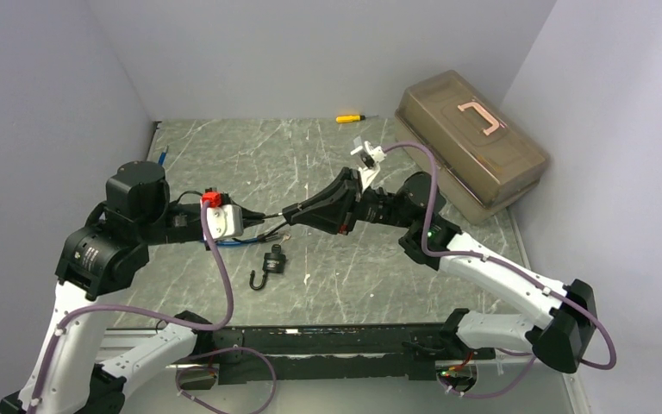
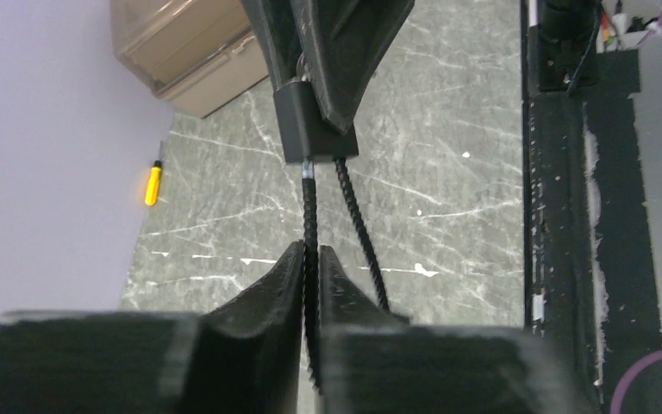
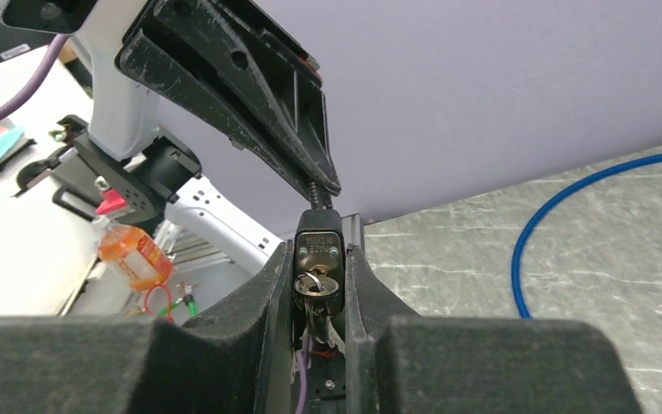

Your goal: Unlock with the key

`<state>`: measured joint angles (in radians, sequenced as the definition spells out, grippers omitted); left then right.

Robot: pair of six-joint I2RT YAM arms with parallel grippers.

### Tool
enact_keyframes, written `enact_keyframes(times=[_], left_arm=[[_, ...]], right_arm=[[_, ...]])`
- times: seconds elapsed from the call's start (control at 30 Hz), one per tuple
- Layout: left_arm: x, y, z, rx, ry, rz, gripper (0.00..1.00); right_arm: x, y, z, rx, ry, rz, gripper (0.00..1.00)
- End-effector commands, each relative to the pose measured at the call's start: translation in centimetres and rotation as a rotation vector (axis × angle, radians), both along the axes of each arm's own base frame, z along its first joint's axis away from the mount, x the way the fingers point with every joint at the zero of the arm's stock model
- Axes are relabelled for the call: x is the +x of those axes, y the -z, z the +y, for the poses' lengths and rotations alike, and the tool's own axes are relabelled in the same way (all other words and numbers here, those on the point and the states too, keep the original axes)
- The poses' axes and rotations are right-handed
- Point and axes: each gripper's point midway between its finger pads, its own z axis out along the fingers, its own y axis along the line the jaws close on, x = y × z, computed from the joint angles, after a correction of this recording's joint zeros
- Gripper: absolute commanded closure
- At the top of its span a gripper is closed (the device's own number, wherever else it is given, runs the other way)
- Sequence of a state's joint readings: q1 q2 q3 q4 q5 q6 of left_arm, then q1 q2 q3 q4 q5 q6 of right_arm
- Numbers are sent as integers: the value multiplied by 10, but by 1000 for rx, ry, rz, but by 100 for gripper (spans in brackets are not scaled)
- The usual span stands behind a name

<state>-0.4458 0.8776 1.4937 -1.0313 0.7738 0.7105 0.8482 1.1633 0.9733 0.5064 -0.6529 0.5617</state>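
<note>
A black cable lock [image 3: 318, 256] hangs in the air between my two grippers. My right gripper [image 3: 319, 252] is shut on the lock's body, and a silver key [image 3: 314, 283] sits in the keyhole facing the right wrist camera. The lock's twisted black cable [image 2: 310, 207] runs from the body [image 2: 315, 129] down into my left gripper [image 2: 311, 256], which is shut on one strand; the second strand passes beside the right finger. In the top view the left gripper [image 1: 281, 217] and the right gripper [image 1: 298, 214] meet tip to tip above the table's middle.
A small black padlock [image 1: 271, 260] with an open hooked shackle lies on the table below the grippers. A translucent brown toolbox [image 1: 474, 147] stands at the back right. A yellow screwdriver [image 1: 349, 118] lies by the back wall. A blue cable [image 3: 569, 207] lies at the left.
</note>
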Motion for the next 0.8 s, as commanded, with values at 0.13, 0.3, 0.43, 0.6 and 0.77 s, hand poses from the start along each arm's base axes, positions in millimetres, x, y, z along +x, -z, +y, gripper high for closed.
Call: enact_keyframes(times=[0.13, 0.3, 0.43, 0.6, 0.77], left_arm=[[-28, -23, 18, -45, -39, -66, 1], [-34, -72, 10, -90, 82, -348, 1], [-28, -77, 10, -41, 125, -617, 0], [-16, -52, 3, 61, 154, -694, 1], [2, -37, -6, 104, 85, -717, 1]], right_arm=[[16, -68, -46, 176, 216, -129, 100], [12, -66, -22, 184, 133, -92, 100], [10, -71, -11, 187, 103, -87, 100], [8, -80, 0, 201, 91, -83, 100], [8, -88, 11, 219, 82, -89, 100]])
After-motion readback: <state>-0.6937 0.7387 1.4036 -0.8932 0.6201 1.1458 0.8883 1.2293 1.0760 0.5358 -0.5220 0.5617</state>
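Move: The cable lock's black body, key in it, sits in the right hand's fingertips, about 1 cm left of that hand's point and level with it. From the left hand, which pinches the cable, the body is some 5 cm to the right, neither ahead nor back, at the same height. On the table roughly 34 cm below the left hand lie a black padlock, about 6 cm ahead and 3 cm left, and the blue lock's barrel, about 12 cm ahead and 4 cm left. The cable comes free of the left fingers as they open from nearly shut to fully wide; that hand draws back about 3 cm, rises 6 cm and sinks half of it again, its fingers swinging some 35 degrees. The right hand, still gripping the lock body, jerks about 4 cm right and up away from the left hand, then swings some 5 cm back left, ending higher and slightly forward. ##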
